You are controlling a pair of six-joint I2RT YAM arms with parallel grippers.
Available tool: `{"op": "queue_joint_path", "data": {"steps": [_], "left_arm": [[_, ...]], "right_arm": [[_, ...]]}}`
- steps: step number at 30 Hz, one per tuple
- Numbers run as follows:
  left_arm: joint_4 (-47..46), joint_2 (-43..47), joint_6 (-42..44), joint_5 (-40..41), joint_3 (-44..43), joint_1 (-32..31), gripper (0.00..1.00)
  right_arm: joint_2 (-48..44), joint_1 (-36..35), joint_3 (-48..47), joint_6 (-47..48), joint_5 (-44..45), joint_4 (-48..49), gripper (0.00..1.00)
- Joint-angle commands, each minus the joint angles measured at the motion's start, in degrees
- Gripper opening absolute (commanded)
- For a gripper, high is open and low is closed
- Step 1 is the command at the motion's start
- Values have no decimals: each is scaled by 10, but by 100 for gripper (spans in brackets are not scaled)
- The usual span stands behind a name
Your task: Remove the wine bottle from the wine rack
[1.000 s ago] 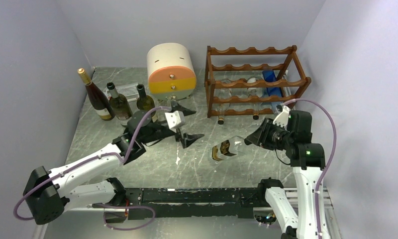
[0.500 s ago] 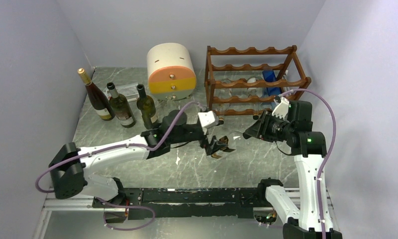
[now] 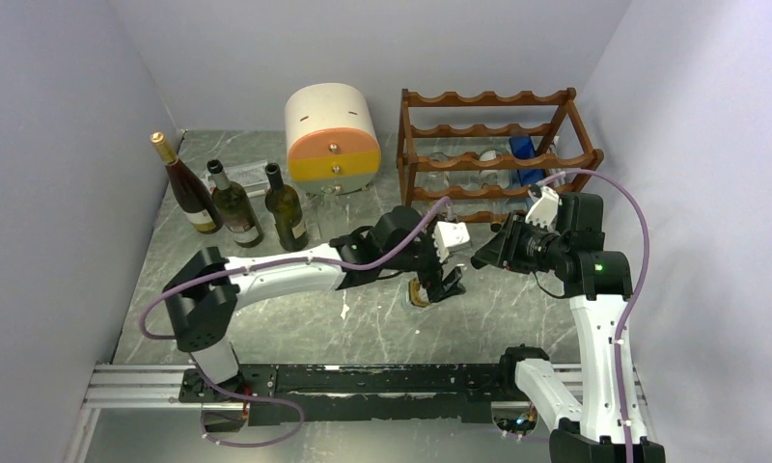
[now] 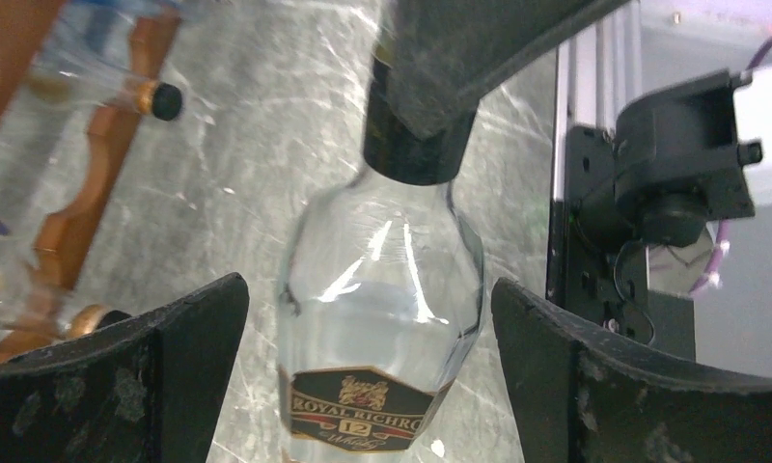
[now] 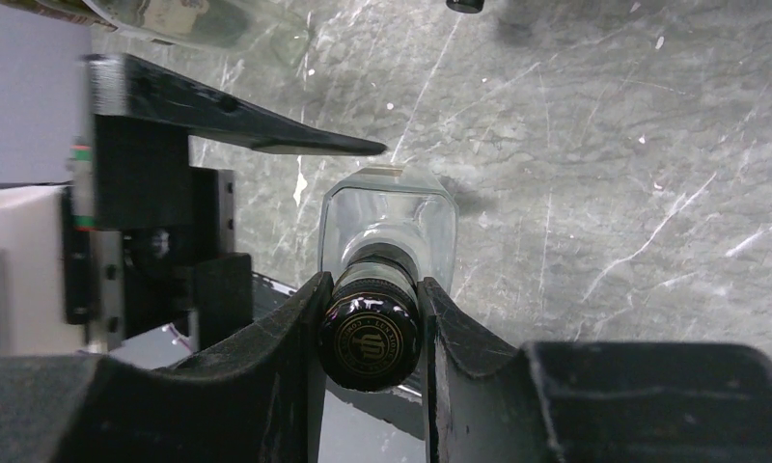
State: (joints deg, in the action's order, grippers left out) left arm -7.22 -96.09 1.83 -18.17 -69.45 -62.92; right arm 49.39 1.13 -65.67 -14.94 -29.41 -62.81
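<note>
The wine bottle [image 4: 382, 299] is clear glass with a black cap and a dark gold-edged label. It hangs tilted above the table in front of the dark wooden wine rack [image 3: 498, 159]. My right gripper [image 5: 372, 289] is shut on its capped neck [image 5: 371, 333]. The left gripper [image 4: 368, 289] is open, one finger on each side of the bottle's body with a gap on both sides. In the top view the left gripper [image 3: 438, 280] covers most of the bottle [image 3: 419, 293], and the right gripper [image 3: 485, 258] sits just right of it.
Several bottles still lie in the rack's lower tiers [image 3: 479, 183], their necks pointing out [image 4: 160, 99]. A cream-and-orange drawer unit [image 3: 332, 135] stands left of the rack. Three upright bottles [image 3: 233, 203] stand at the back left. The arms' rail [image 3: 363, 378] runs along the near edge.
My left arm has swung right across the table and brought its open jaws around the bottle's body. The right gripper has kept its hold on the neck, shifting slightly left.
</note>
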Motion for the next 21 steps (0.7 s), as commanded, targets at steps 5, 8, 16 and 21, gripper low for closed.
{"op": "queue_joint_path", "data": {"steps": [5,8,16,21], "left_arm": [[62,-54,61,-46,-63,-19,88],[101,-58,82,-40,-76,-19,75],[86,43,85,29,-8,-16,32],[39,147,27,56,70,0,25]], "right_arm": [[-8,-11,-20,0,-62,39,0],[-9,-19,-22,16,-77,40,0],[-18,-34,-51,41,-41,33,67],[-39,-34,-89,25,16,60,100]]}}
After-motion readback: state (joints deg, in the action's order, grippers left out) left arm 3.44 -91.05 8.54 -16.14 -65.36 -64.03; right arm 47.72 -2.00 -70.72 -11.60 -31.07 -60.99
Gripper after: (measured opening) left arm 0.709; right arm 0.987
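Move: The right hand still grips the clear wine bottle by its neck, so the bottle's middle lies about 5 cm to its left, 3 cm back and 9 cm below. From the open left hand that middle is about 4 cm down, 2 cm back and 1 cm right. The wine rack stands some 23 cm ahead and 13 cm right of the left hand; a clear bottle set down earlier is roughly 25 cm left and 12 cm ahead of it. Down about 3.5 cm and slightly back and right goes the left hand, its wide-open fingers closing around the bottle's body, while the right hand keeps hold of the neck, easing a centimetre left. The right fingers then open wide, let go and rise about 4 cm, tilting up, as the left hand draws the bottle some 5 cm left. ##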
